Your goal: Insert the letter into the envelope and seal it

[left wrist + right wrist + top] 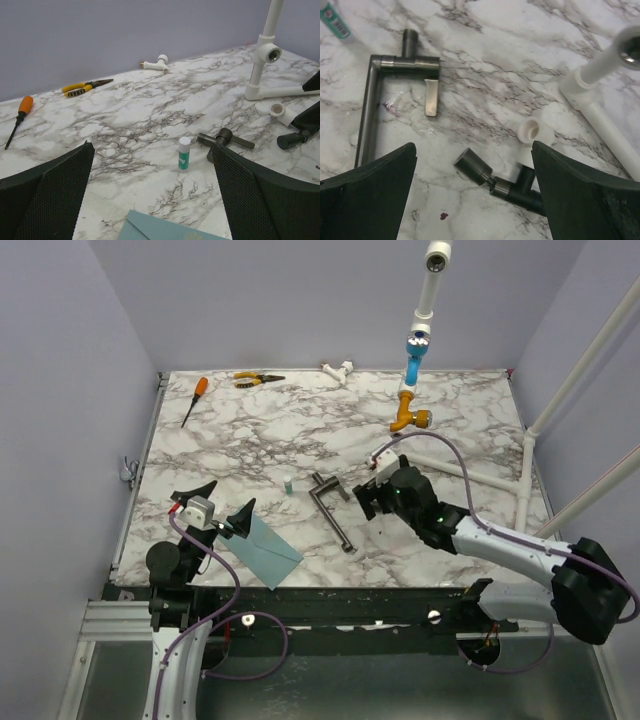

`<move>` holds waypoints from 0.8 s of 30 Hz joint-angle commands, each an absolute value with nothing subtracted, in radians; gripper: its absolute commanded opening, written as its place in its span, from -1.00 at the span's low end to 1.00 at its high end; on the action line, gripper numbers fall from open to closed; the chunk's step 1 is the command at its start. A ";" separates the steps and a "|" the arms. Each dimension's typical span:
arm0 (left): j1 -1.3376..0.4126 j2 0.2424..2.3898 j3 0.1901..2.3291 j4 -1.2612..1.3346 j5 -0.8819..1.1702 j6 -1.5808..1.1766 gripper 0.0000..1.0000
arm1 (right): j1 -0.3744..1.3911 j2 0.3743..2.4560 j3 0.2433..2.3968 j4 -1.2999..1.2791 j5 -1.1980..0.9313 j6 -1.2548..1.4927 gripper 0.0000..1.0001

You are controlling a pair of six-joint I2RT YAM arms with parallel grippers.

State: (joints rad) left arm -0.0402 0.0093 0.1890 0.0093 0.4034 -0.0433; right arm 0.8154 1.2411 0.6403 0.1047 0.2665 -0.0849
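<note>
The teal envelope lies flat near the table's front edge on the left; its top corner shows at the bottom of the left wrist view. No tan letter shows in any view. My left gripper hangs open and empty high above the table on the left, its jaws wide apart. My right gripper is open and empty at mid-table right, over a dark pipe fitting that lies on the table below its jaws.
A small green-and-white glue stick stands beyond the envelope. A grey metal faucet piece lies beside it. White PVC pipes run along the right. A screwdriver, pliers and a white fitting lie at the back.
</note>
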 commanded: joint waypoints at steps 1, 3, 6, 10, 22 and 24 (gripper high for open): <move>-0.032 -0.093 0.209 0.002 0.433 -0.043 0.97 | 0.732 1.117 0.554 0.267 0.268 -0.003 1.00; -0.032 -0.092 0.207 0.002 0.438 -0.044 0.97 | 0.682 1.106 0.530 0.263 0.259 0.053 1.00; -0.032 -0.092 0.207 0.002 0.438 -0.044 0.97 | 0.599 1.085 0.490 0.281 0.260 0.105 1.00; -0.032 -0.094 0.207 0.002 0.431 -0.044 0.97 | 0.551 1.012 0.401 0.368 0.264 0.125 1.00; -0.027 -0.089 0.198 0.007 0.342 -0.066 0.97 | 0.354 0.940 0.216 0.676 0.384 0.149 1.00; -0.015 -0.090 0.194 0.006 0.311 -0.072 0.97 | 0.352 0.923 0.179 0.721 0.438 0.139 1.00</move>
State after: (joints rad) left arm -0.0376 0.0093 0.1890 0.0093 0.3908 -0.0498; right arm 0.3618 0.9535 0.2375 0.5388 0.3340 0.1486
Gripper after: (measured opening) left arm 0.987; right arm 0.998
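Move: Both grippers are open and empty. The envelope lies some 25 cm to the right hand's left, 6 cm nearer the base and about 13 cm below. The black fitting is close by, roughly 5 cm ahead of that hand and 4 cm right. The faucet is about 11 cm left and 4 ahead, the glue stick 20 left and 10 ahead. From the left hand, the envelope lies about 5 cm right, level with it and 22 below. The right hand heads away from the envelope and faucet, sweeping about 16 cm to its right above the black fitting and into the open space beyond, near the white pipe. It stays at much the same height while turning some 30 degrees clockwise, its left side rolling up and its fingertips lifting a little. The fingers remain wide open and touch nothing. ##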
